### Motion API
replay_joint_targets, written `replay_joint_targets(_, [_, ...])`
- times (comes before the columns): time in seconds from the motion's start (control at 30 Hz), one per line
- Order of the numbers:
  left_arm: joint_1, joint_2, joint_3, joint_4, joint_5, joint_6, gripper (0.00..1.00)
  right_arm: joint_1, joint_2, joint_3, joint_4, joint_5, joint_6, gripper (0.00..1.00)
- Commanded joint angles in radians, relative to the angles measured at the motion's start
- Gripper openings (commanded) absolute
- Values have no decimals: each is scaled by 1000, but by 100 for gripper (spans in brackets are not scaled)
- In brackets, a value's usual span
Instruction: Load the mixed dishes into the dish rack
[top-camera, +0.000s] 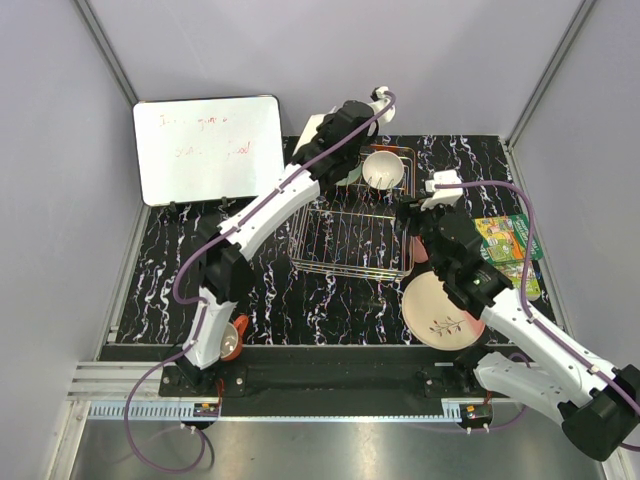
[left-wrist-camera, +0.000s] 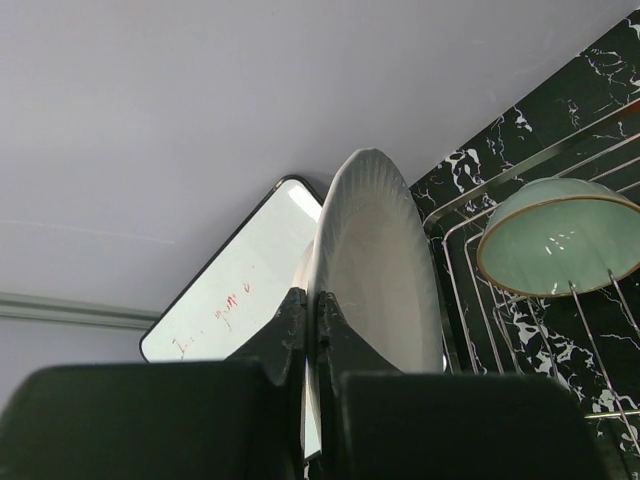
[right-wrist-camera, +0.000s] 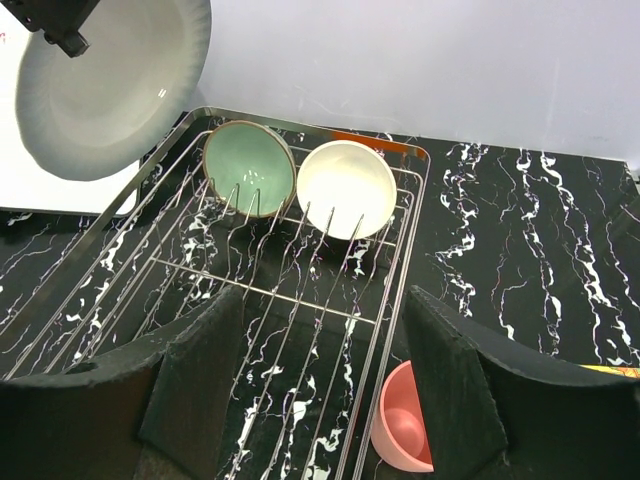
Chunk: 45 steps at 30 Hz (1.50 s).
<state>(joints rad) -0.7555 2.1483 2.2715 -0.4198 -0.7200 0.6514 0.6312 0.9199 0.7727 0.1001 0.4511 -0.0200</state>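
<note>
My left gripper (left-wrist-camera: 310, 300) is shut on the rim of the white plate (left-wrist-camera: 375, 270) and holds it on edge above the far left corner of the dish rack (top-camera: 350, 240). The plate also shows in the right wrist view (right-wrist-camera: 110, 90). The mint green bowl (right-wrist-camera: 250, 165) and the cream bowl (right-wrist-camera: 348, 188) stand on edge at the rack's far end. My right gripper (right-wrist-camera: 320, 370) is open and empty above the rack's right side. The small pink cup (right-wrist-camera: 405, 425) lies on the table just outside the rack's right rail. The pink-and-cream plate (top-camera: 440, 310) lies near the right arm. The orange mug (top-camera: 232, 338) sits by the left arm's base.
A whiteboard (top-camera: 205, 148) lies at the back left, next to the rack. A green book (top-camera: 510, 250) lies at the right edge of the black marbled mat (top-camera: 200, 290). Grey walls close in the sides and back.
</note>
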Motion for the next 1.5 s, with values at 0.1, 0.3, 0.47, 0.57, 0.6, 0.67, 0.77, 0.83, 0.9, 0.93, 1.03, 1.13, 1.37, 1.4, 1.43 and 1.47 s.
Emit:
replay_joint_targets(0.1, [-10,-62,49,145,-78,50,0,16,-21,-1,26,0,14,73])
replay_joint_targets(0.3, [-21,-50,53,145,-79,44,0,16,-19,-3,29,-2,14,73])
replay_joint_targets(0.47, [-21,-48,26,139,-78,19,0,18,-23,-1,27,3,14,73])
replay_joint_targets(0.57, [-21,-38,25,119,-72,1,0,18,-23,-1,27,3,14,73])
replay_joint_targets(0.6, [-22,-34,23,115,-71,-2,0,19,-24,-1,29,1,14,73])
replay_joint_targets(0.67, [-21,-25,20,113,-70,-6,0,18,-24,-1,27,3,14,73])
replay_joint_targets(0.77, [-19,-22,6,113,-64,-10,0,18,-26,-3,29,4,14,73])
replay_joint_targets(0.83, [-18,-15,-1,113,-64,-10,0,18,-23,-3,27,4,14,73])
replay_joint_targets(0.9, [-15,-8,-1,113,-61,-16,0,18,-23,-3,29,6,14,72])
replay_joint_targets(0.93, [-15,-5,-1,113,-61,-16,0,18,-23,-3,29,6,14,72])
replay_joint_targets(1.03, [-11,5,-6,113,-58,-25,0,18,-23,-4,29,6,14,72])
replay_joint_targets(1.13, [-8,16,-12,108,-55,-36,0,18,-18,-4,30,4,14,72])
replay_joint_targets(1.37, [13,38,-10,85,-45,-71,0,19,-13,-6,29,0,14,71])
replay_joint_targets(1.4, [16,42,-12,84,-44,-73,0,19,-13,-4,30,-2,14,70])
replay_joint_targets(1.43, [19,44,-10,84,-44,-78,0,21,-13,-6,29,-2,14,71])
replay_joint_targets(1.47, [22,47,-9,81,-44,-79,0,19,-12,-6,29,-3,14,71])
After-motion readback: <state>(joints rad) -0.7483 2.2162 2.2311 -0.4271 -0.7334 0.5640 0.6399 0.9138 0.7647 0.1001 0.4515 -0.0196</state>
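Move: My left hand still grips the white plate on edge. The dish rack slots just left of the green bowl lie about 6 cm ahead of this hand, 1 cm to its left and 15 cm below. From the same hand the green bowl sits some 9 cm ahead and 7 cm right, and the white bowl 9 cm ahead and 18 cm right, both equally low. From my right hand those slots are about 25 cm ahead, 20 cm left and 12 cm lower. I hold the plate almost still over the back left of the rack with my left hand, easing it barely a centimetre back and to my right. Then I lower it about 5 cm towards the slots beside the green bowl, edging slightly forward as it sinks and tipping the fingers some 5 degrees down, keeping them shut on the rim. ##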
